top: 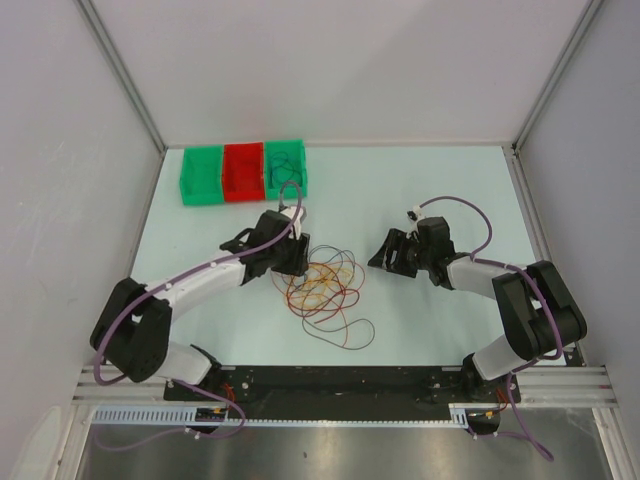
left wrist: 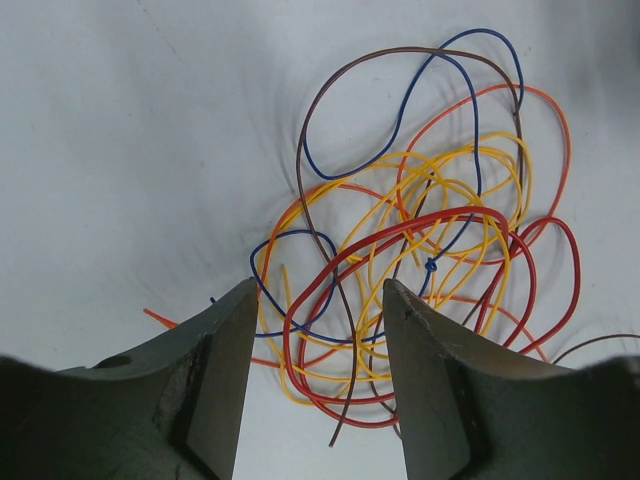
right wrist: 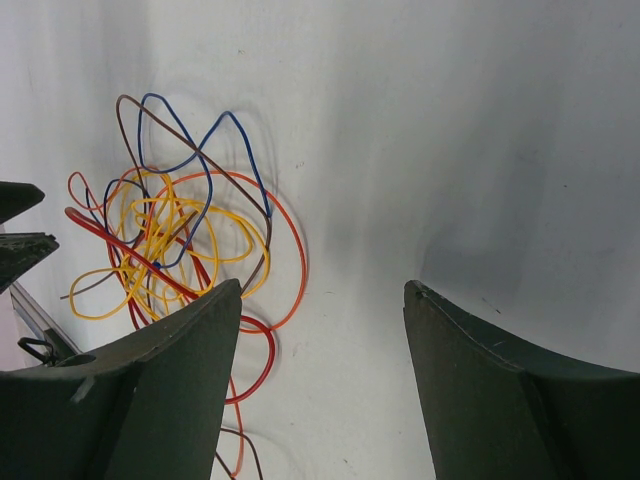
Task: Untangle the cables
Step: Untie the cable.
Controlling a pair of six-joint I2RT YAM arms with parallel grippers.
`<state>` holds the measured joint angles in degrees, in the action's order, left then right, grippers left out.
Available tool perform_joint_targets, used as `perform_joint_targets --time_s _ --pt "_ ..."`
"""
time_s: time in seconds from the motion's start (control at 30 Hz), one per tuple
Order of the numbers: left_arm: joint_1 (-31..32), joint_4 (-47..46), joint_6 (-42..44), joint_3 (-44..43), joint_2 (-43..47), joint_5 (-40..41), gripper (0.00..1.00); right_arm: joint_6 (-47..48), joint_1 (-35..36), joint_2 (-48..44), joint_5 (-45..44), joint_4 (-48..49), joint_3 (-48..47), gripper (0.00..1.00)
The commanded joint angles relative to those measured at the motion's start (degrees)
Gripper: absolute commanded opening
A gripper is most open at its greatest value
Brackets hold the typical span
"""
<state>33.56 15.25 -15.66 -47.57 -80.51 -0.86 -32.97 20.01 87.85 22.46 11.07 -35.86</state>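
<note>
The cables (top: 325,285) lie in one loose tangle of red, orange, yellow, blue and brown loops on the pale table between the two arms. My left gripper (top: 295,262) hovers at the tangle's left edge. In the left wrist view the left gripper (left wrist: 320,285) is open, and red, yellow, blue and brown cables (left wrist: 430,215) run across the gap beneath the jaws, ungripped. My right gripper (top: 385,255) stands open just right of the pile. In the right wrist view the right gripper (right wrist: 322,287) has bare table and some cable loops between its fingers, with the rest of the cables (right wrist: 165,235) off to the left.
Three small bins stand in a row at the back left: green (top: 202,175), red (top: 243,172) and green (top: 286,168), the last holding dark wires. A thin red-brown loop (top: 350,335) trails toward the near edge. White walls enclose the table.
</note>
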Motion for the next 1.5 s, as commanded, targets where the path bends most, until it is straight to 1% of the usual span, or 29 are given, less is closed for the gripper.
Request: perform_joint_targets --time_s 0.0,0.1,0.13,0.27,0.43,0.5,0.6,0.63,0.7,0.73,0.83,0.97,1.17,1.3,1.43,1.47 --pt "0.7 -2.9 -1.1 -0.1 -2.0 0.7 0.56 -0.2 0.0 -0.7 0.0 1.6 0.1 0.71" --pt "1.0 -3.4 -1.1 -0.2 -3.2 1.0 0.54 -0.1 0.0 -0.7 0.1 1.6 0.1 0.71" --pt "1.2 -3.5 -1.1 -0.2 -3.3 2.3 0.53 -0.2 0.0 -0.7 0.0 1.6 0.1 0.71" --pt "1.4 -4.2 -1.1 0.0 -4.4 2.3 0.48 -0.2 -0.1 -0.6 0.2 1.7 0.1 0.71" --pt "1.6 -5.0 -1.0 0.0 -6.1 2.2 0.43 -0.3 -0.1 -0.5 0.4 1.8 0.1 0.71" --pt "1.7 -5.0 -1.0 -0.1 -6.6 2.1 0.4 -0.3 -0.1 -0.6 0.5 1.7 0.0 0.71" --pt "1.9 -5.1 -1.0 -0.3 -6.7 2.1 0.3 -0.3 -0.1 -0.6 0.4 1.7 0.1 0.7" --pt "2.0 -5.2 -1.0 -0.3 -6.5 2.1 0.23 -0.3 -0.1 -0.5 0.4 1.8 0.0 0.71" --pt "2.0 -4.9 -0.7 -0.9 -6.3 2.4 0.16 -0.3 -0.1 -0.5 0.4 1.7 0.1 0.71" --pt "2.1 -4.4 -0.6 -1.1 -6.2 2.4 0.1 -0.3 -0.1 -0.6 0.4 1.8 0.1 0.71" --pt "2.4 -3.0 -0.3 -2.2 -5.3 2.7 0.01 -0.3 -0.1 -0.5 0.3 1.7 0.1 0.71" --pt "3.0 -0.8 0.2 -3.8 -1.9 3.0 0.0 -0.3 -0.1 -0.6 0.0 1.6 0.1 0.71" --pt "3.6 5.3 1.3 -9.5 3.6 3.1 0.0 -0.3 -0.1 -0.7 0.0 1.6 0.1 0.71" --pt "4.1 9.7 2.4 -15.4 7.7 3.5 0.0 -0.3 -0.1 -0.8 -0.1 1.4 0.1 0.71" --pt "4.6 11.7 3.9 -20.9 10.6 2.6 0.0 -0.3 -0.1 -0.8 -0.2 1.4 0.1 0.7" --pt "4.6 12.3 4.1 -23.9 11.0 2.0 0.0 -0.2 0.0 -0.8 -0.2 1.4 0.1 0.7"
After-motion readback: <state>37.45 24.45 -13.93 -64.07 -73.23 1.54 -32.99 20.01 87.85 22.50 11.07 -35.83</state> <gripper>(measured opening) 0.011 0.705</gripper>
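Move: The thick red cable I'm going for passes almost straight under my left hand, about 4 cm down and 1 cm to the right. The yellow tangle it runs through is centred some 5 cm to my left hand's right and 2 cm back, while the blue and brown loops lie about 6 cm ahead and 6 cm right. From my waiting right hand that red strand is roughly 14 cm left, 3 cm back and slightly lower. I sink my open left hand about 3 cm onto the pile and shut the fingers on the thick red cable, pinching a strand. After a short hold low down I lift it quickly, some 17 cm up with a small drift to the right, the fingertips swinging up about 15 degrees. ##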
